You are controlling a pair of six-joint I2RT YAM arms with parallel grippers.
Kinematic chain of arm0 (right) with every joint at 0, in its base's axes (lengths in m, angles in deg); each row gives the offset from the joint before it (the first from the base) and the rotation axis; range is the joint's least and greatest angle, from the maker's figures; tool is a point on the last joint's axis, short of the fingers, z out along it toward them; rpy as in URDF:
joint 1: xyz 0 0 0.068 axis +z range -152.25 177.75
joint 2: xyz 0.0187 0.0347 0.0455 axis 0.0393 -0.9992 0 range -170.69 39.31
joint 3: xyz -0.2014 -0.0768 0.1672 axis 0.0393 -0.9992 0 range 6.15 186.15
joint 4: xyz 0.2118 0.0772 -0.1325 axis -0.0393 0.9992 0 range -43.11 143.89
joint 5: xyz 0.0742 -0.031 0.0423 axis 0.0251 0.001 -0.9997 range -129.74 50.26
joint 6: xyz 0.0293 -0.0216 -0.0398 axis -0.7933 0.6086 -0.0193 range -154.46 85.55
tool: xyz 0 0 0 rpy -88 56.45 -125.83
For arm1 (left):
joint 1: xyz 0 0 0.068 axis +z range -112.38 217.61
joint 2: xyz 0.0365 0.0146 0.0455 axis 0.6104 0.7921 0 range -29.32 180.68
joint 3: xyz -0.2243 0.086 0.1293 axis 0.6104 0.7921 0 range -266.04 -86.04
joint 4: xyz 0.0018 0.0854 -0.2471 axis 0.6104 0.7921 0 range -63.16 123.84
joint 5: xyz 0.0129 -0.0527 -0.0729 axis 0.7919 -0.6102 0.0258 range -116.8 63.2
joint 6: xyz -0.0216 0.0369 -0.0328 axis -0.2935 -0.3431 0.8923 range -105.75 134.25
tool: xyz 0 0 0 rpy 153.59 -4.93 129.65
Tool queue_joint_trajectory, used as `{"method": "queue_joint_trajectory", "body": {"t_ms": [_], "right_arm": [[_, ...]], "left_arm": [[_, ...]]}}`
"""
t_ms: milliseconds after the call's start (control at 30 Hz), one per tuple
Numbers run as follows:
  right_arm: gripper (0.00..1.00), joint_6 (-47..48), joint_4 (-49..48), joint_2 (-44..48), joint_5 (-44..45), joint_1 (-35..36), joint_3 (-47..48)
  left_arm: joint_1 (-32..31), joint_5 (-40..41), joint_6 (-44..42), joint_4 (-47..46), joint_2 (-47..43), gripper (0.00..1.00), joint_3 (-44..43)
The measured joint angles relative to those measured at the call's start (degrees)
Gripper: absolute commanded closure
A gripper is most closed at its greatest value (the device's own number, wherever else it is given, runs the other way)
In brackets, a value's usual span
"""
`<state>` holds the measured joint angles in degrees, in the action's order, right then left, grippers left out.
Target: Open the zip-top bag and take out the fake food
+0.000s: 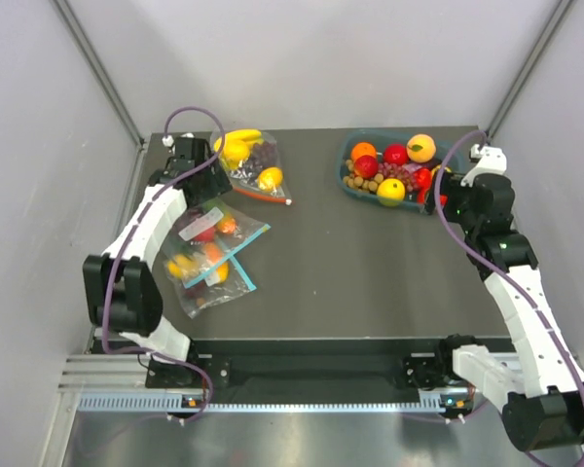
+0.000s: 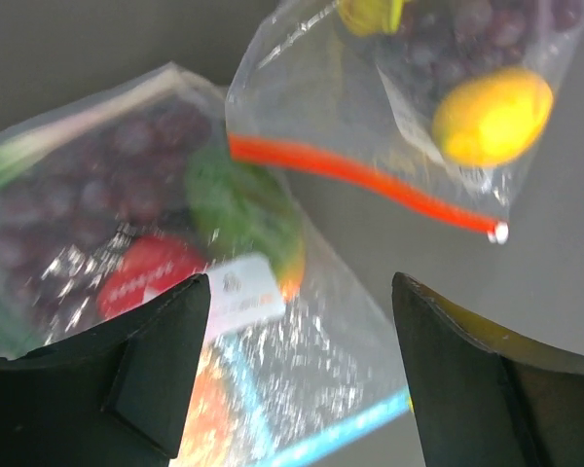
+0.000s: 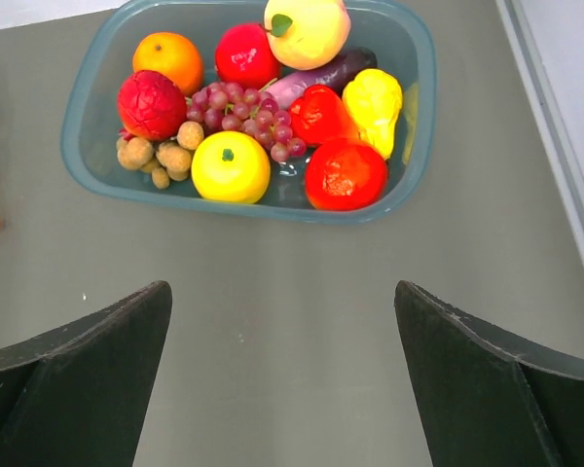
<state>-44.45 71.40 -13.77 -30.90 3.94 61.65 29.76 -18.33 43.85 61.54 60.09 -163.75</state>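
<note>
The zip-top bag (image 1: pixel 258 173) lies shut at the table's back left. Its red-orange strip (image 2: pixel 360 175) runs along the near edge. Through the clear plastic show the fake food: a yellow banana bunch (image 1: pixel 238 144), purple grapes (image 2: pixel 467 39) and a lemon (image 2: pixel 492 115). My left gripper (image 2: pixel 301 282) hovers open just left of it, above a neighbouring blue-strip bag, with nothing between its fingers. My right gripper (image 3: pixel 282 287) stands open over bare table, a little short of the fruit bin, holding nothing.
Two clear bags with teal-blue strips (image 1: pixel 214 253) holding small orange and red fruits lie in front of the left arm. A teal bin (image 3: pixel 423 58) heaped with plastic fruit sits at the back right. Grey walls close in both sides.
</note>
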Motion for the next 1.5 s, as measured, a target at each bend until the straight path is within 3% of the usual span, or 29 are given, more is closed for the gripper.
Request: {"method": "queue_joint_trajectory", "body": {"t_ms": [333, 400, 433, 533, 567, 667, 867, 1067, 1300, 1500], "right_arm": [[0.04, -0.76, -0.11, -3.61, -0.74, 0.00, 2.73], [0.05, -0.76, -0.68, -4.61, -0.98, 0.00, 3.21], [0.05, -0.76, -0.85, -5.38, -1.14, 0.00, 3.54], [0.05, -0.76, -1.42, -7.72, -1.66, 0.00, 4.35], [0.05, -0.79, -1.38, -8.59, -1.92, 0.00, 4.66], [0.07, -1.18, -2.08, -10.78, -2.97, 0.00, 5.22], [0.08, -1.49, -2.93, -13.55, -4.79, 1.27, 5.68], [0.08, -0.50, -4.46, -16.57, -8.31, 9.07, 6.86], [0.08, 1.62, -7.15, -18.40, -10.27, 19.76, 6.86], [0.08, 4.55, -9.07, -18.10, -11.21, 23.61, 6.73]], "left_arm": [[2.64, 0.07, 5.07, -8.20, 11.52, 0.22, -4.04], [2.99, 0.07, 5.44, -9.90, 13.11, 0.28, -4.50], [3.13, 0.04, 5.57, -10.69, 13.92, 0.34, -4.63], [3.17, -0.07, 6.23, -11.21, 16.70, 0.65, -6.25], [3.17, -0.15, 5.95, -11.17, 17.53, 0.83, -6.93], [3.17, -0.63, 6.01, -11.32, 19.23, 1.00, -7.82], [3.17, -4.33, 5.27, -11.39, 18.67, 1.00, -7.98], [3.26, -14.45, 6.05, -11.52, 15.34, 1.00, -8.31], [3.23, -26.03, 13.33, -13.25, 8.98, 1.00, -8.00], [3.21, -32.20, 18.18, -12.61, 5.20, 1.00, -8.79]]}}
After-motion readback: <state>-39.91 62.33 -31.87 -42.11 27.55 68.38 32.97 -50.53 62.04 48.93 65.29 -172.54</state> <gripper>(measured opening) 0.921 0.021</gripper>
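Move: Just ahead of the left gripper is the banana bag: the left end of its orange zip strip is about 9 cm forward, 1 cm left and 7 cm down, its middle some 13 cm forward and 7 cm right. Nearly below, the upper blue-zip bag centres 4 cm back and 3 cm left; the lower one is 15 cm back, 3 cm left. From the right gripper the strip's white slider is roughly 34 cm left and 11 cm forward, the basket 19 cm forward and 3 cm left. Bring the left gripper forward about 9 cm while sinking 6, close it to pinch the banana bag's corner at the left end of the orange strip, then lift some 15 cm, carrying it right and slightly back, rolling the wrist so the fingers swing rightward. Meanwhile ease the open right gripper forward, then sweep it left about 19 cm towards the bag, turning counter-clockwise. ##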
